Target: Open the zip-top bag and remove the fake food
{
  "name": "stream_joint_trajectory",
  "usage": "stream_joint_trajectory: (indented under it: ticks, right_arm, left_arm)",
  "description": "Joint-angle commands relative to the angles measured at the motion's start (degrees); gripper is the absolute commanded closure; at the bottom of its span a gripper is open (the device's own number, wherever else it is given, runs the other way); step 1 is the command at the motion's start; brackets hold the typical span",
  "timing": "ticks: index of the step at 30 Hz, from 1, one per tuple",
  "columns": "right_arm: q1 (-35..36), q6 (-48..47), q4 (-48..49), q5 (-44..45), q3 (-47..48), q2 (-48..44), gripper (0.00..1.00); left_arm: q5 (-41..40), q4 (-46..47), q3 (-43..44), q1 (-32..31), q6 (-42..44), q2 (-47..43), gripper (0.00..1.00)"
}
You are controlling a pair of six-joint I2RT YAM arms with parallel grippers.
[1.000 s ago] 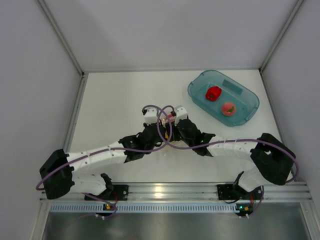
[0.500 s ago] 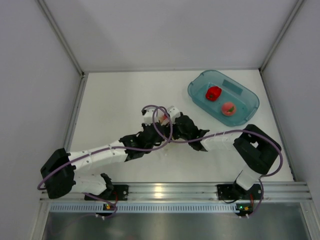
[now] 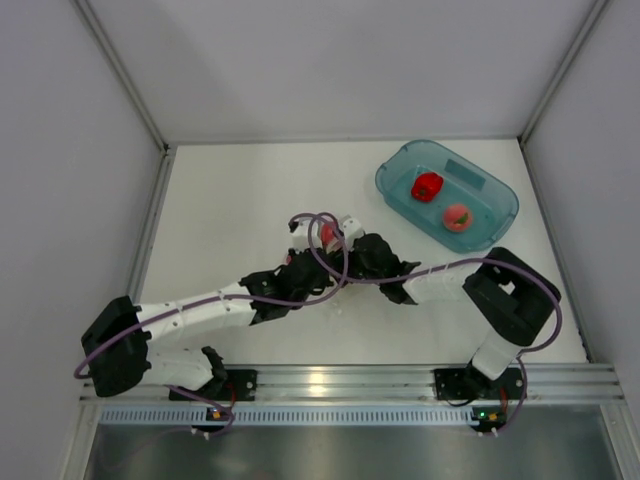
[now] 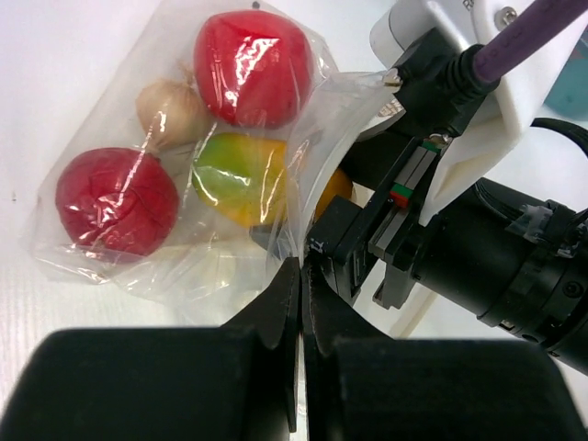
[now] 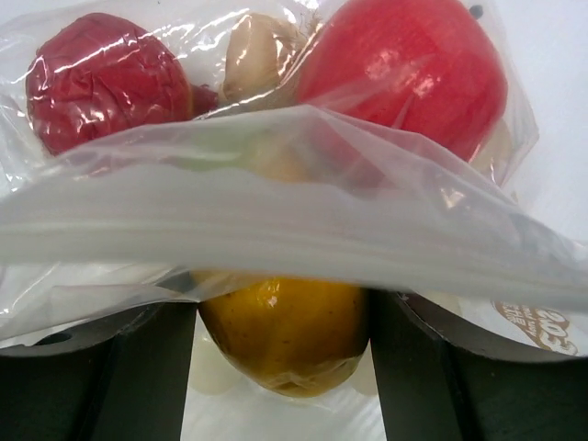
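Note:
The zip-top bag [image 4: 184, 239] lies on the white table, its mouth pulled open. Inside are two red fruits [image 4: 250, 66], a beige bulb [image 4: 165, 108] and a yellow fruit [image 4: 237, 179]. My left gripper [image 4: 301, 276] is shut on the bag's near mouth edge. My right gripper [image 5: 283, 367] reaches under the open lip [image 5: 276, 220], its fingers [image 5: 152, 367] pressed on both sides of the yellow fruit [image 5: 280, 331]. In the top view both grippers [image 3: 315, 246] [image 3: 338, 240] meet mid-table and cover most of the bag; a red fruit [image 3: 328, 234] shows between them.
A teal translucent oval tub [image 3: 478, 172] stands at the back right with a red fruit [image 3: 427, 186] and a pinkish peach [image 3: 457, 216] in it. Grey walls close in the table on three sides. Purple cables loop above the grippers.
The right arm has lowered its gripper into the bag's mouth. The left gripper has stayed almost in place, holding the bag's edge.

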Motion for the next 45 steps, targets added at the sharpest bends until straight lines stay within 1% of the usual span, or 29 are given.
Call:
stream_joint_trajectory:
  ticks: [1,4,6,8,9,13,15,16,20,26,30,32,33,35,36,38,39,41,42,44,45]
  right_arm:
    - [1.9,1.3,0.5,-1.9,-1.2,-5.8,0.56]
    - [2.8,3.4,-3.2,-0.1,-0.7,-9.0,0.58]
    - [3.5,4.9,-7.6,0.3,0.0,-10.5,0.58]
    - [3.8,6.1,-11.5,0.0,0.9,-12.3,0.59]
    - [4.5,6.4,-15.0,-0.1,1.6,-13.3,0.59]
    - [5.6,7.9,-20.5,-2.3,2.0,-16.9,0.59]
    - [6.4,8.6,-23.4,-1.5,2.7,-18.3,0.59]
    - [6.7,9.1,-27.2,-1.1,3.0,-20.0,0.59]
    - [7.4,12.0,-32.8,2.4,3.6,-25.5,0.60]
    - [7.4,12.9,-41.4,6.8,4.6,-32.9,0.60]
    - [7.1,12.8,-45.6,15.0,6.9,-36.7,0.60]
    - [6.1,12.7,-47.3,17.3,8.5,-37.0,0.60]
    - [4.3,12.6,-48.6,18.4,10.1,-36.7,0.61]
    - [1.0,12.1,-49.2,17.0,11.6,-36.4,0.60]
    - [-3.6,11.7,-49.3,14.3,13.0,-35.3,0.60]
    - [-8.7,10.9,-49.9,13.1,14.8,-33.7,0.60]
    - [-13.4,10.6,-49.9,12.6,16.6,-31.6,0.60]
    - [-18.1,10.4,-49.8,11.7,18.5,-29.2,0.60]
    - [-22.6,10.4,-49.7,10.9,20.3,-26.6,0.60]
    - [-26.7,10.8,-49.2,10.8,21.9,-23.7,0.60]
    - [-30.5,11.0,-49.0,9.6,23.6,-21.0,0.59]
  left_arm:
    - [-1.3,5.8,2.0,0.3,-0.8,-0.5,1.00]
    - [-1.7,5.8,1.9,0.2,-0.9,-0.5,1.00]
    - [-2.0,5.8,1.9,0.2,-1.0,-0.4,1.00]
    - [-2.7,5.8,1.9,0.3,-0.9,-0.4,1.00]
    - [-2.9,5.8,1.8,0.2,-0.8,-0.3,1.00]
    - [-4.9,5.8,1.4,0.3,-1.3,-0.6,1.00]
    - [-6.3,5.8,1.2,0.3,-1.8,-0.8,1.00]
    - [-6.8,5.8,1.2,0.3,-1.9,-1.0,1.00]
    - [-8.7,4.7,1.2,0.3,-2.6,-1.2,1.00]
    - [-10.2,4.3,0.4,0.3,-3.1,-2.0,1.00]
    - [-11.1,3.1,-0.1,0.4,-3.9,-2.2,1.00]
    - [-11.0,2.9,-0.3,0.5,-4.1,-2.7,1.00]
    - [-11.0,2.7,-0.5,0.4,-4.2,-2.8,1.00]
    - [-10.8,2.3,-1.1,0.5,-4.6,-3.9,1.00]
    - [-10.7,2.2,-1.3,0.5,-4.8,-4.1,1.00]
    - [-10.3,2.2,-1.8,0.5,-4.9,-5.4,1.00]
    - [-10.1,1.8,-1.9,0.6,-4.9,-5.8,1.00]
    - [-9.8,1.5,-2.0,0.6,-4.8,-7.0,1.00]
    - [-9.5,1.1,-2.0,0.6,-4.8,-7.4,1.00]
    - [-9.3,0.6,-2.0,0.6,-4.5,-8.5,1.00]
    - [-9.1,0.4,-2.0,0.6,-4.4,-8.9,1.00]
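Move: At the bag's mouth, the right hand already grips the mango, with the bag's rim passing just over the fruit. The teal bin it is bound for lies about 22 cm ahead and 25 cm to its right, slightly lower. Still bagged, the bright red fruit is some 11 cm ahead and 3 cm left, the dark red one 3 cm ahead and 12 cm left. From the left hand the bin is about 27 cm ahead, 30 cm right and 11 cm down. Drawing the gripped mango back towards the base and up out of the bag's mouth, some 9 cm back, the right hand keeps climbing, then swings right and forward towards the teal bin. It turns about 40 degrees clockwise, ending roughly 16 cm higher. The left fingers stay shut on the bag's rim, easing a few centimetres up, left and slightly forward. ##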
